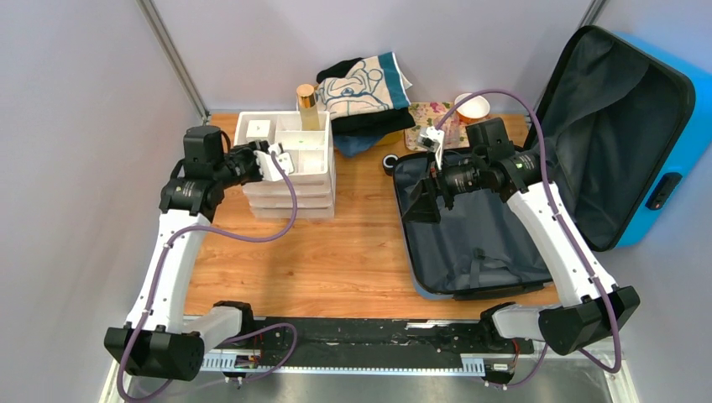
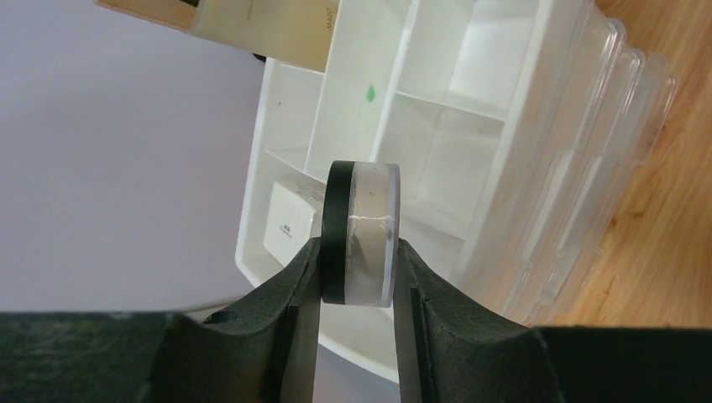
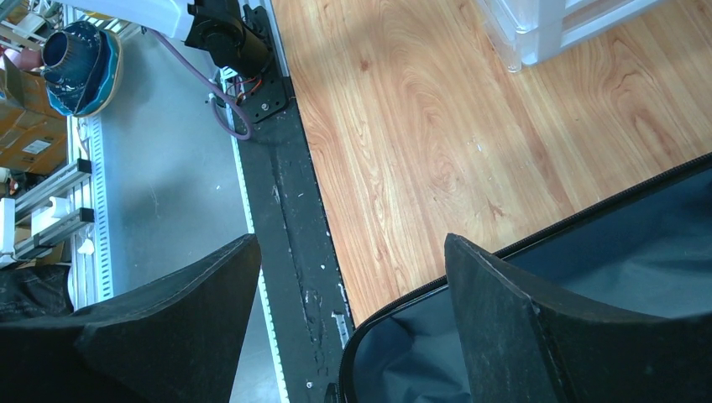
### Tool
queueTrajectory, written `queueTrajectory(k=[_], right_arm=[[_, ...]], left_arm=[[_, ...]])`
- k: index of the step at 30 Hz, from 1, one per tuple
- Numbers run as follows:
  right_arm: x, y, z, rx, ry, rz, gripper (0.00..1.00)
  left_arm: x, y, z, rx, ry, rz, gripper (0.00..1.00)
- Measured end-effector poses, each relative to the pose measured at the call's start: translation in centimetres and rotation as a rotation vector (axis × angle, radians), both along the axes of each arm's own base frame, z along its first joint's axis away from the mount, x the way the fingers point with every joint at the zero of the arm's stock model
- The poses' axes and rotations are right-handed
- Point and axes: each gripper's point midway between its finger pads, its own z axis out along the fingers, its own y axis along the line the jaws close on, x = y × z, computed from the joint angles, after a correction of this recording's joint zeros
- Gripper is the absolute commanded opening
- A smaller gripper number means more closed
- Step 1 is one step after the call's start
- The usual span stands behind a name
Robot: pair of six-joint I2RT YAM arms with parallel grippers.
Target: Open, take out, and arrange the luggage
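Observation:
The luggage lies open on the right of the wooden table, its dark grey lining upward and its blue lid propped up behind. My right gripper hovers over the case's left rim, open and empty; the right wrist view shows the wide jaws above the zipper edge of the luggage. My left gripper is shut on a small round jar with a black lid and clear body, held just above the white organizer.
The white organizer sits on stacked clear trays; a white box lies in one compartment. In the back of the organizer stands a gold-capped bottle; behind are folded cloths, a floral pouch and a small bowl. A small dark jar stands beside the case.

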Motion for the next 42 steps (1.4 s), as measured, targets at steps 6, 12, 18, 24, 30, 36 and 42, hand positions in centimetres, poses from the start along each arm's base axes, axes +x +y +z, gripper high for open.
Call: queueTrajectory(k=[6, 12, 18, 24, 30, 36, 42], right_arm=[[-0.1, -0.1, -0.2, -0.003, 0.006, 0.000, 0.84], [-0.2, -0.1, -0.4, -0.005, 0.013, 0.000, 0.84], [-0.2, -0.1, -0.5, -0.005, 0.014, 0.000, 0.84], [-0.2, -0.1, -0.5, -0.006, 0.015, 0.000, 0.84], [-0.1, 0.0, -0.7, -0.009, 0.021, 0.000, 0.84], [0.0, -0.1, -0.8, -0.015, 0.018, -0.004, 0.84], [0.1, -0.1, -0.9, -0.016, 0.020, -0.003, 0.84]], left_arm=[[1.0, 1.1, -1.1, 0.052, 0.002, 0.006, 0.00], [1.4, 2.2, -1.5, 0.084, -0.010, 0.017, 0.00], [2.2, 2.8, -2.8, 0.144, -0.015, 0.009, 0.00], [3.2, 3.2, -4.6, 0.179, 0.022, 0.014, 0.08], [3.1, 3.1, -5.1, 0.192, 0.029, -0.008, 0.42], [1.4, 2.6, -4.7, 0.209, 0.031, -0.065, 0.79], [-0.3, 2.3, -4.9, 0.198, 0.106, -0.083, 0.72]])
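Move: The left hand already pinches the black-lidded jar just above the near-left slot of the white drawer unit's top tray; the middle of that free slot is about 3 cm ahead of it, 3 cm to its left and 6 cm below. The white box sits some 5 cm beyond the slot, and the gold-capped bottle stands about 8 cm ahead and 12 cm to the right of the hand. From the right hand the slot lies roughly 12 cm ahead and 36 cm to the left. Keeping its pinch on the jar, the left hand sinks about 5 cm while easing some 3 cm forward and 3 cm left, rolling about 10 degrees so its left side rises, and so brings the jar down into the near-left slot on the near side of the white box. There the fingers open wide and let go of the jar, and the hand draws back towards the base by roughly 3 cm, staying low over the tray. ##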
